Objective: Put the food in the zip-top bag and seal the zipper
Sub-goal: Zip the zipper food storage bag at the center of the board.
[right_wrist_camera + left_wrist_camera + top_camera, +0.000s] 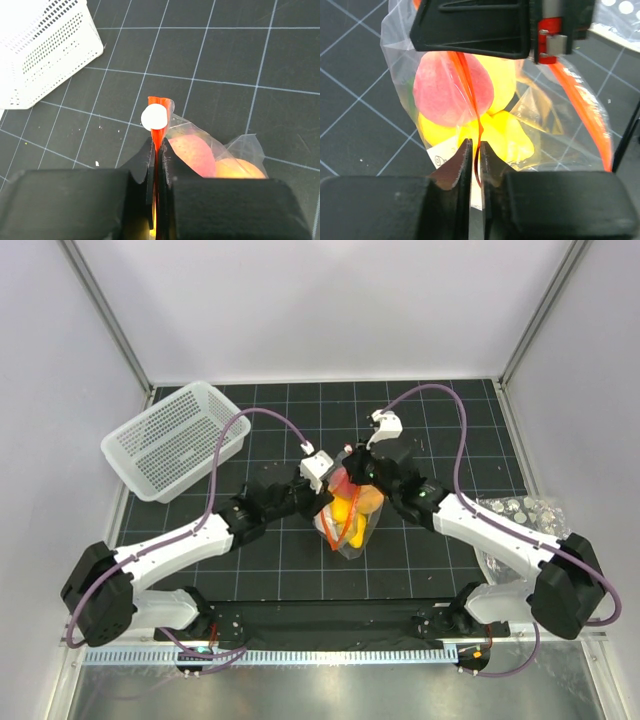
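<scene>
The zip-top bag (pixel 352 530) stands at the middle of the mat between both arms, holding the food: a pink-red peach (pixel 447 90) and yellow pieces (pixel 507 137). Its red-orange zipper (pixel 475 107) runs along the mouth. My left gripper (pixel 475 150) has its jaws a narrow gap apart, with the zipper strip hanging loose between them. My right gripper (pixel 158 150) is shut on the zipper (pixel 157 134) just below its end, where a white round tab (pixel 154 117) sits. In the right wrist view the peach (pixel 192 155) and an orange piece (pixel 240 171) show through the plastic.
A white perforated basket (pixel 175 440) lies tilted at the back left. A clear plastic sheet with white dots (pixel 520 510) lies at the right edge by the right arm. The black gridded mat (pixel 270 560) covers the work area.
</scene>
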Robot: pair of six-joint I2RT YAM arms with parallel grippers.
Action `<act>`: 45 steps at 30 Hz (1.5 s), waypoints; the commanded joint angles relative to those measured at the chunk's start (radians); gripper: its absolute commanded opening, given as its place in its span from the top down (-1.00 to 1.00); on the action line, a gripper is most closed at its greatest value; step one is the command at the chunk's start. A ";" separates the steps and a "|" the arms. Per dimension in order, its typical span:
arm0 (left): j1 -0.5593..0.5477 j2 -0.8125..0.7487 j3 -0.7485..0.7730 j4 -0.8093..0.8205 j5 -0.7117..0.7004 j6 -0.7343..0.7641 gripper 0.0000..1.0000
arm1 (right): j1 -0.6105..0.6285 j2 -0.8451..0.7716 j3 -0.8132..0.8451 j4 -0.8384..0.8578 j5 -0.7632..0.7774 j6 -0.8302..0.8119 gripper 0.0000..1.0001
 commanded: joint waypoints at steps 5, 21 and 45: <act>-0.026 -0.094 0.019 0.016 -0.034 -0.008 0.60 | 0.028 -0.157 -0.038 0.096 0.012 -0.053 0.96; -0.026 -0.386 -0.098 0.080 -0.283 -0.169 -0.26 | 0.036 -0.289 -0.067 0.139 -0.210 -0.162 0.98; 0.025 -0.469 -0.207 0.192 -0.038 -0.129 -0.80 | 0.036 -0.292 -0.012 0.112 -0.902 -0.197 0.98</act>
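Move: The white knob on the end of the orange zipper sticks out just past the right fingers, about 3 cm ahead of that hand, 1 cm left and 1 cm below. From the left hand it lies some 10 cm ahead, 5 cm right and 2 cm higher. The peach in the bag sits roughly 7 cm ahead of the left hand, 5 cm right and 6 cm below; the orange is about 5 cm ahead of it, 10 cm right and 6 cm below. The knobbed zipper end, still pinched by the right fingers, is drawn back about 14 cm, lifted 8 cm and brought slightly left, that wrist turning some 45 degrees counter-clockwise until the knob points at the left hand. The left fingers let go of the orange strip and spread wide as that hand rises, swings left and rolls its left side down, easing back at the end. ##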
